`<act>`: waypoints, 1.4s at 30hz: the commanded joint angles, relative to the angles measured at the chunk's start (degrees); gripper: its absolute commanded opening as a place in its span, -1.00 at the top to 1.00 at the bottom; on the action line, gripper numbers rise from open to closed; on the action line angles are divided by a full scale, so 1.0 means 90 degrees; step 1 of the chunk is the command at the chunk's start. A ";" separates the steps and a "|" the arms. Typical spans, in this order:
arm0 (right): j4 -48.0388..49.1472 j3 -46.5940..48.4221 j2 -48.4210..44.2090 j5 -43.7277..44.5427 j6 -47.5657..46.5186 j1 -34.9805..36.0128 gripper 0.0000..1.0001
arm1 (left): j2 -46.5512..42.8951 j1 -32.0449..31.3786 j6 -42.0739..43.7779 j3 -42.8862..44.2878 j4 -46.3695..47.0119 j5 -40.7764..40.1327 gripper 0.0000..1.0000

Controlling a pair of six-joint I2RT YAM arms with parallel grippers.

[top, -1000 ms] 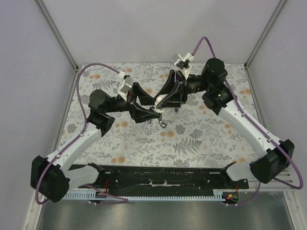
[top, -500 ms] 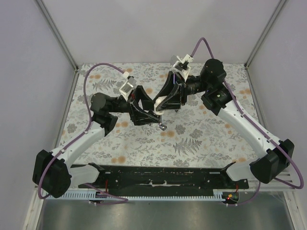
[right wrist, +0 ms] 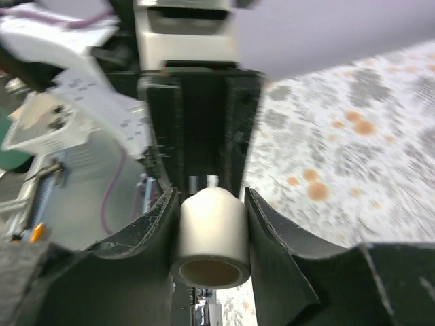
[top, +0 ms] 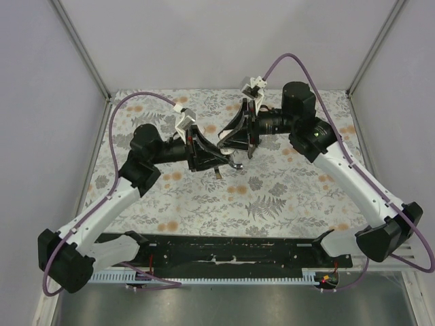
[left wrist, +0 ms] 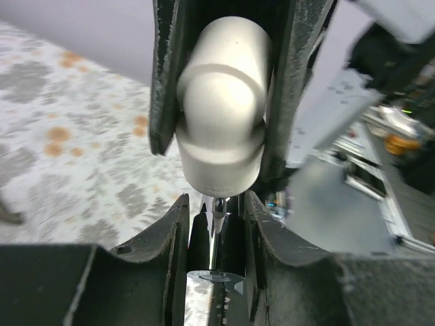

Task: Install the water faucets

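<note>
My left gripper (left wrist: 216, 221) is shut on a small shiny chrome water faucet (left wrist: 216, 268), whose narrow end points at a white plastic elbow fitting (left wrist: 221, 129). My right gripper (right wrist: 211, 204) is shut on that white fitting (right wrist: 211, 234), open socket towards its camera. The faucet's chrome end (right wrist: 202, 181) shows just behind the fitting, touching or nearly touching it. In the top view both grippers meet above the middle of the table, left gripper (top: 219, 159) against right gripper (top: 234, 144), with the faucet (top: 234, 164) poking out below them.
The floral tablecloth (top: 272, 197) covers the table, framed by metal posts and grey walls. A black rail (top: 224, 250) runs along the near edge between the arm bases. Purple cables (top: 136, 98) loop over both arms.
The left arm has swung up and right and the right gripper has shifted left, bringing the two grippers tip to tip. Both still hold their parts.
</note>
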 commanded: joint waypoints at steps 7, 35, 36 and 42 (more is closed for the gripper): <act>-0.1509 -0.0131 -0.0384 0.6617 -0.0577 0.1177 1.00 | -0.0838 -0.2300 0.2790 0.0881 -0.3060 -0.7265 0.96; 0.0951 -0.1158 -0.0961 0.2709 0.0186 -0.0355 1.00 | -0.1248 -0.0831 0.2273 0.0042 -0.1879 -0.3108 -0.53; 0.1029 -0.1119 -0.0931 0.2435 0.0186 -0.0355 1.00 | -0.1209 -0.0694 0.2312 0.0013 -0.1830 -0.2757 -0.55; 0.1722 -0.0962 -0.0785 0.1271 0.0459 -0.0355 1.00 | -0.0965 -0.0507 0.2391 0.0071 -0.1451 -0.1680 -0.66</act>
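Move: My left fingers hold the chrome faucet. The white cylinder it joins is in my right hand, about 6 cm above my left hand point, 1 cm ahead and level sideways; from my right hand the faucet is about 6 cm below, 1 cm back, level sideways. On the table, nearly 30 cm below my left hand, the brown fitting lies some 23 cm ahead and 10 cm right, the white piece about 30 cm ahead and 12 cm left. I counter-twist the joint while sinking and moving forward: my left hand swings the faucet some 50 degrees counter-clockwise, and my right, gripping the white cylinder throughout, turns about as far clockwise. Then my left fingers open, let go of the faucet and draw off leftward, rising before dipping again; my right hand carries on forward, right and down to about 10 cm low, then swings partly back up. Both wrists unwind partway. ##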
